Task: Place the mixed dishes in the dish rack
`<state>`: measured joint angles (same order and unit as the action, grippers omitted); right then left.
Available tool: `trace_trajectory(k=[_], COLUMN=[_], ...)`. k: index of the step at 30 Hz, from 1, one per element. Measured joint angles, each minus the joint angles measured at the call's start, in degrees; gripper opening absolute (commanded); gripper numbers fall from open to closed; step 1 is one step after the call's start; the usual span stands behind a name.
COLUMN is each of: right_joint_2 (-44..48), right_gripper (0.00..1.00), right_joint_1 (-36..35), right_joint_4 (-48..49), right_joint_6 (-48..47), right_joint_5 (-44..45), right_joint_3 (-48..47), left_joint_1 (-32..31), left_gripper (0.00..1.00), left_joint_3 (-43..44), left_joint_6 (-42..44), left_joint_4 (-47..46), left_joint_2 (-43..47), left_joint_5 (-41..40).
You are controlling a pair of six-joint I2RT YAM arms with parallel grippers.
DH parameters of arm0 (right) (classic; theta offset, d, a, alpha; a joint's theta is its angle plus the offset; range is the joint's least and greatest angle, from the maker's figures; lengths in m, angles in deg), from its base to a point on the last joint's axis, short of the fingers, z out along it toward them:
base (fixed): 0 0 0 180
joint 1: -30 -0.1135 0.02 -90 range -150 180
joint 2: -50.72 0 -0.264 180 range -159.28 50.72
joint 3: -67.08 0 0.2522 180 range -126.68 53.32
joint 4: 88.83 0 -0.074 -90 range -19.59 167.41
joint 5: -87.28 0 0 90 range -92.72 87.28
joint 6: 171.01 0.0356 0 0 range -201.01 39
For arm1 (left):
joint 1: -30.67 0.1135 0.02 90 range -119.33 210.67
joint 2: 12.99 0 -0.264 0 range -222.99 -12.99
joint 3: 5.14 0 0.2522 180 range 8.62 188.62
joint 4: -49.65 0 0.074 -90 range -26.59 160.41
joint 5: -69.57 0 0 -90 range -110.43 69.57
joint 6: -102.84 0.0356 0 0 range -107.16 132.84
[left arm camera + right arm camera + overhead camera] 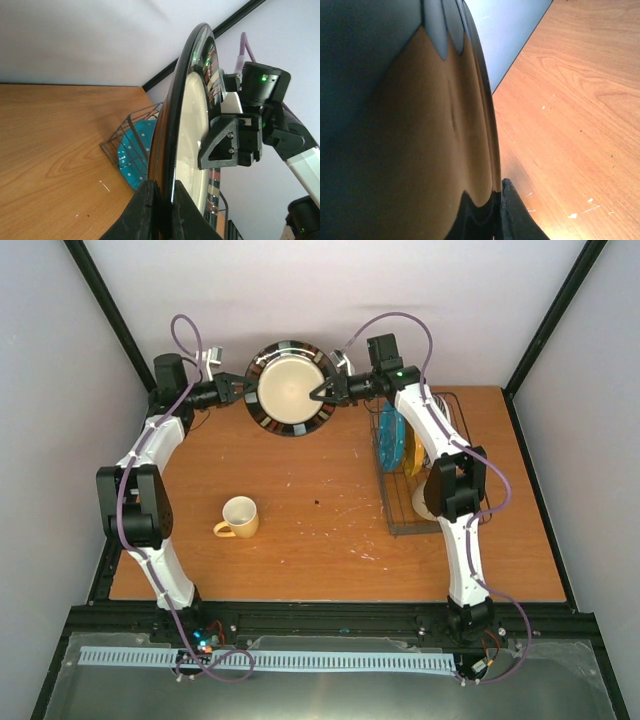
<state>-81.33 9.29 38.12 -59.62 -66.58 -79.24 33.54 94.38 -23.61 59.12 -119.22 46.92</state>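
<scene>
The black-and-white striped-rim plate [290, 388] hangs face up in the air at the back, its cream face toward the top camera. My left gripper [243, 390] is shut on its left rim [192, 125], fingers [145, 210] pinching the edge. My right gripper [322, 393] clamps the opposite rim; its finger [512, 215] presses against the plate's glossy back [420, 125]. The dish rack [400, 520] stands at the right, holding the teal dotted plate [390, 445] and the orange-yellow plate [413, 455] upright. A cream bowl [423, 505] shows partly behind the right arm. The small yellow mug [239, 517] sits upright on the table.
The wooden table [330, 540] is bounded by walls and black frame posts at the back corners. The rack's wire corner [125, 135] with the teal plate [135, 155] shows beyond the held plate in the left wrist view.
</scene>
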Motion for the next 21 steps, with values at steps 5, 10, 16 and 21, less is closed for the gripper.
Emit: trace_trajectory(k=[5,10,16,21], right_joint_2=[-0.6,-0.4,2.1,10.3], right_gripper=[0.03,0.03,0.03,0.03], right_joint_1=[0.0,-0.3,2.3,10.0], right_joint_4=[1.9,2.6,-0.4,-6.9], right_joint_6=[2.3,3.2,3.5,-1.0], right_joint_5=[1.1,5.0,11.5,28.1], right_joint_3=[-0.2,-0.2,-2.9,-4.3], left_joint_1=[-0.4,-2.0,-2.3,0.1], left_gripper=[0.61,1.00,1.00,1.00], left_joint_3=[0.2,5.4,9.5,6.4], left_joint_6=[-0.3,4.6,11.6,15.2], left_joint_4=[-0.2,7.6,15.9,18.1], left_joint_2=[-0.3,-0.3,0.3,4.7], left_joint_5=[-1.6,-2.8,-10.1,-23.1])
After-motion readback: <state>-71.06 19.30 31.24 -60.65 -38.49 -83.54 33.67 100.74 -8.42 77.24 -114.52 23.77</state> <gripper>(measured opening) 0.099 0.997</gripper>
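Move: The plate hangs upright between the two hands, its middle about 9 cm left of the right hand and 11 cm right of the left, level with both. From the right hand the dish rack's middle lies roughly 28 cm right, 9 cm back and 24 cm down; the white plate standing in it is some 29 cm right, 4 back, 16 down, and the bowl 28 cm right, 21 back, 24 down. From the left hand the rack is about 49 cm right, 10 back, 26 down. The left fingers open wide and let go of the plate's left rim, while the right fingers keep their pinch on the right rim. After creeping forward a little, the right hand swings the plate off about 14 cm to the right, also rising and reaching outward some 7 cm each and turning clockwise. The emptied left hand backs off about 4 cm to its left, turning counter-clockwise. ##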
